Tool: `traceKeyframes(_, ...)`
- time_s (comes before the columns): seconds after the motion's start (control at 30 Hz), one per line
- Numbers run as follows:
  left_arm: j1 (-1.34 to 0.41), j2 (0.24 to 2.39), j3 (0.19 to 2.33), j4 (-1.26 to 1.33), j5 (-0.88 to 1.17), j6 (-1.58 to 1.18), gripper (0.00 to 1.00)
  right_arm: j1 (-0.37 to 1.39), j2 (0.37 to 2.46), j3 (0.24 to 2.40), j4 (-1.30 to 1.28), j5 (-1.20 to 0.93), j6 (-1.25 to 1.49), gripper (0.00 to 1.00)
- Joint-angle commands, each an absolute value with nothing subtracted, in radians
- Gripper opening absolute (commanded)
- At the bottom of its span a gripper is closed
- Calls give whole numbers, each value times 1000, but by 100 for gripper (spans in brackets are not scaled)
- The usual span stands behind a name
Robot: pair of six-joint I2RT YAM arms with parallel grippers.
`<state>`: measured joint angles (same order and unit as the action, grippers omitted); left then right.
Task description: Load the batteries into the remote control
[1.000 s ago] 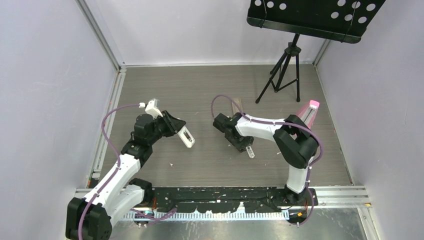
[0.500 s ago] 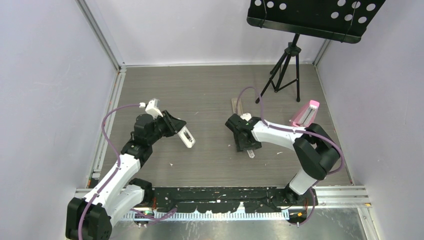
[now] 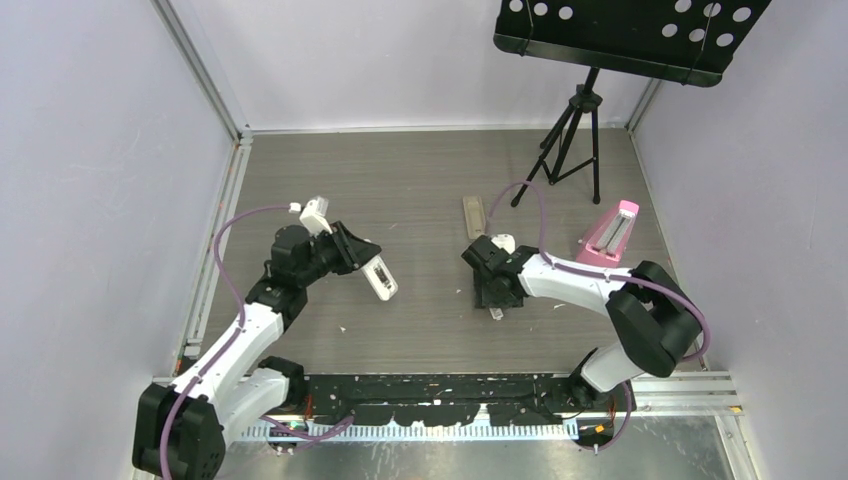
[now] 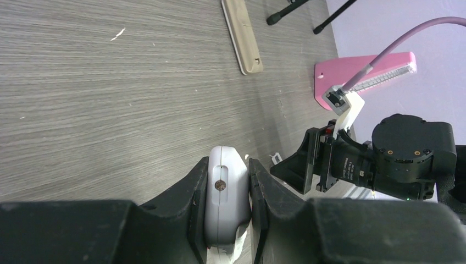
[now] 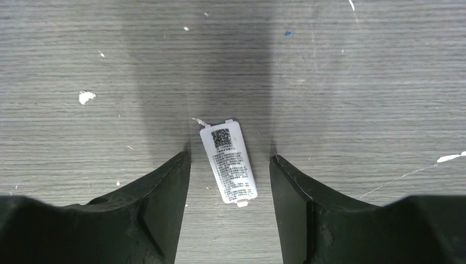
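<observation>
My left gripper (image 3: 362, 263) is shut on the remote control (image 3: 381, 277), a slim white bar held above the table. Its dark battery recess faces up in the top view. In the left wrist view the remote control (image 4: 226, 203) stands edge-on, clamped between both fingers of the left gripper (image 4: 228, 171). My right gripper (image 3: 497, 293) is open and points down at the table. A small white cover with a printed label (image 5: 228, 163) lies flat between the spread fingers of the right gripper (image 5: 229, 158); nothing is held. No batteries show in any view.
A tan bar (image 3: 474, 216) lies on the table behind the right gripper. A pink wedge-shaped object (image 3: 612, 230) stands at the right. A music stand's tripod (image 3: 570, 140) is at the back right. Walls enclose the table on three sides.
The right arm's elbow swung right, uncovering the tan bar, and its gripper shifted slightly nearer, jaws wider over the white cover. The left gripper moved slightly right with the remote.
</observation>
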<state>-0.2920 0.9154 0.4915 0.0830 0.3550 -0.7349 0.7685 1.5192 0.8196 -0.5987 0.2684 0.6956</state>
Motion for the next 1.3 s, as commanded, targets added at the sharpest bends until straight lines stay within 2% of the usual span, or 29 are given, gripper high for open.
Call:
traceKeyframes(0.0,-284,927,532,168,434,-745,0,771,1478,782,-648,276,732,61)
traceKeyframes(0.33,-284,987,538,225,541,-743,0,771,1418,763,-680,189,680,48)
traceKeyframes(0.67,-284,1031,541,287,621,-764,0,773,1497,780,-625,221,623,46)
traceKeyframes(0.97,-285,1058,539,312,647,-779,0,772,1507,786,-610,210,599,29)
traceKeyframes(1.1,-288,1093,535,359,680,-809,0,774,1470,773,-584,226,586,25)
traceKeyframes(1.27,-314,1148,534,418,696,-838,0,830,1364,761,-538,248,541,24)
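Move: The battery cover lies flat between the right hand's open fingers, its middle about 1 cm back, centred left to right and 1 cm down. The beige remote lies some 17 cm ahead and 4 cm left of that hand; the pink metronome is about 14 cm ahead and 24 cm right, 2 cm higher. From the left hand, still holding the white remote, the cover is roughly 8 cm back, 24 cm right and 16 cm down. Right hand draws back about 2 cm and pinches the cover's near end; left carries its remote 4 cm right. ##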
